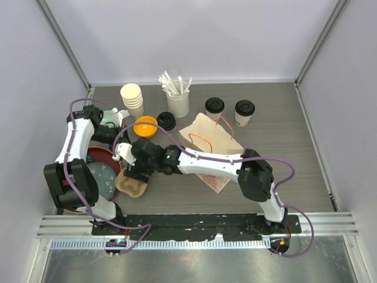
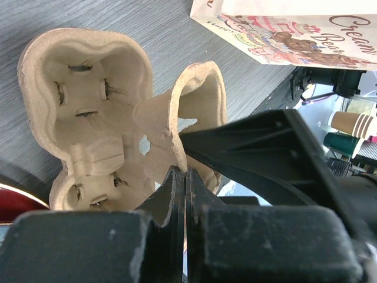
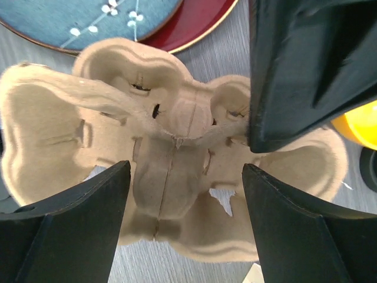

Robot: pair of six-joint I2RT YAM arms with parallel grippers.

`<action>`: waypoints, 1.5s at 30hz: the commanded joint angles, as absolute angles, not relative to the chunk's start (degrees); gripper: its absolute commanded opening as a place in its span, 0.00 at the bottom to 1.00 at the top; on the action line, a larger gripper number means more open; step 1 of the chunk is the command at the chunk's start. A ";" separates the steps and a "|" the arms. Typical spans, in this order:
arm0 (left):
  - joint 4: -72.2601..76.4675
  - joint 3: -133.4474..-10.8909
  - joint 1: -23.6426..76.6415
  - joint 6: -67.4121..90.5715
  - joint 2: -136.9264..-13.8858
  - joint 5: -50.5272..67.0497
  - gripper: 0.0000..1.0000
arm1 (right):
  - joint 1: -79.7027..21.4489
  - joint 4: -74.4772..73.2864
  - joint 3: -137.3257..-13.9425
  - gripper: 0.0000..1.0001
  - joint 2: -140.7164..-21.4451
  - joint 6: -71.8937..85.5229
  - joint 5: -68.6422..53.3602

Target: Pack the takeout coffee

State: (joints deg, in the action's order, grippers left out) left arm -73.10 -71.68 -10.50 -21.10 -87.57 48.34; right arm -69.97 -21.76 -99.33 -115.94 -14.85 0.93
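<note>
The takeout coffee, two white cups with black lids [image 1: 214,106] [image 1: 244,109], stands at the back right, far from both grippers. A brown pulp cup carrier [image 1: 132,184] [image 2: 88,100] [image 3: 171,171] lies at the front left. My left gripper [image 1: 126,154] [image 2: 186,174] is shut, its tips pinching a thin wall of the carrier. My right gripper [image 1: 137,173] [image 3: 185,194] hovers over the carrier, open, its fingers on either side of the central ridge without touching it. In the right wrist view the left gripper's fingers [image 3: 294,71] show at the upper right.
A paper bag with orange handles [image 1: 209,140] [image 2: 294,29] lies right of the carrier. Red and blue plates [image 1: 101,171] sit to its left. Behind are an orange bowl [image 1: 145,125], loose black lids [image 1: 166,121], a stack of cream cups [image 1: 132,98] and a stirrer holder [image 1: 177,99].
</note>
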 commanded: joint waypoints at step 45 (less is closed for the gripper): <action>-64.32 -121.01 -0.76 -5.93 -90.69 36.67 0.80 | -59.42 -9.93 -94.23 0.44 -79.82 5.45 -7.30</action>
State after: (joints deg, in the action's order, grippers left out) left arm -64.12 -117.08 -9.56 -2.96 -87.83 43.57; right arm -61.65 -15.77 -96.60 -87.48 2.04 -7.20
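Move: The upper cup carrier is already raised on the left fingertips. Its middle lies roughly 5 cm back, 3 cm right and 3 cm below the left hand, and about 1 cm ahead, 2 cm left and 3 cm below the right. From the right hand, the lower carrier is level ahead, 3 cm left and 11 cm down; the orange bowl is 18 cm ahead, 1 cm right; the red tray is 2 cm back, 17 cm left, both some 12 cm down. Right dips, pinches the upper carrier's middle and lifts 25 cm, rolling rightward; left releases and rises forward. ##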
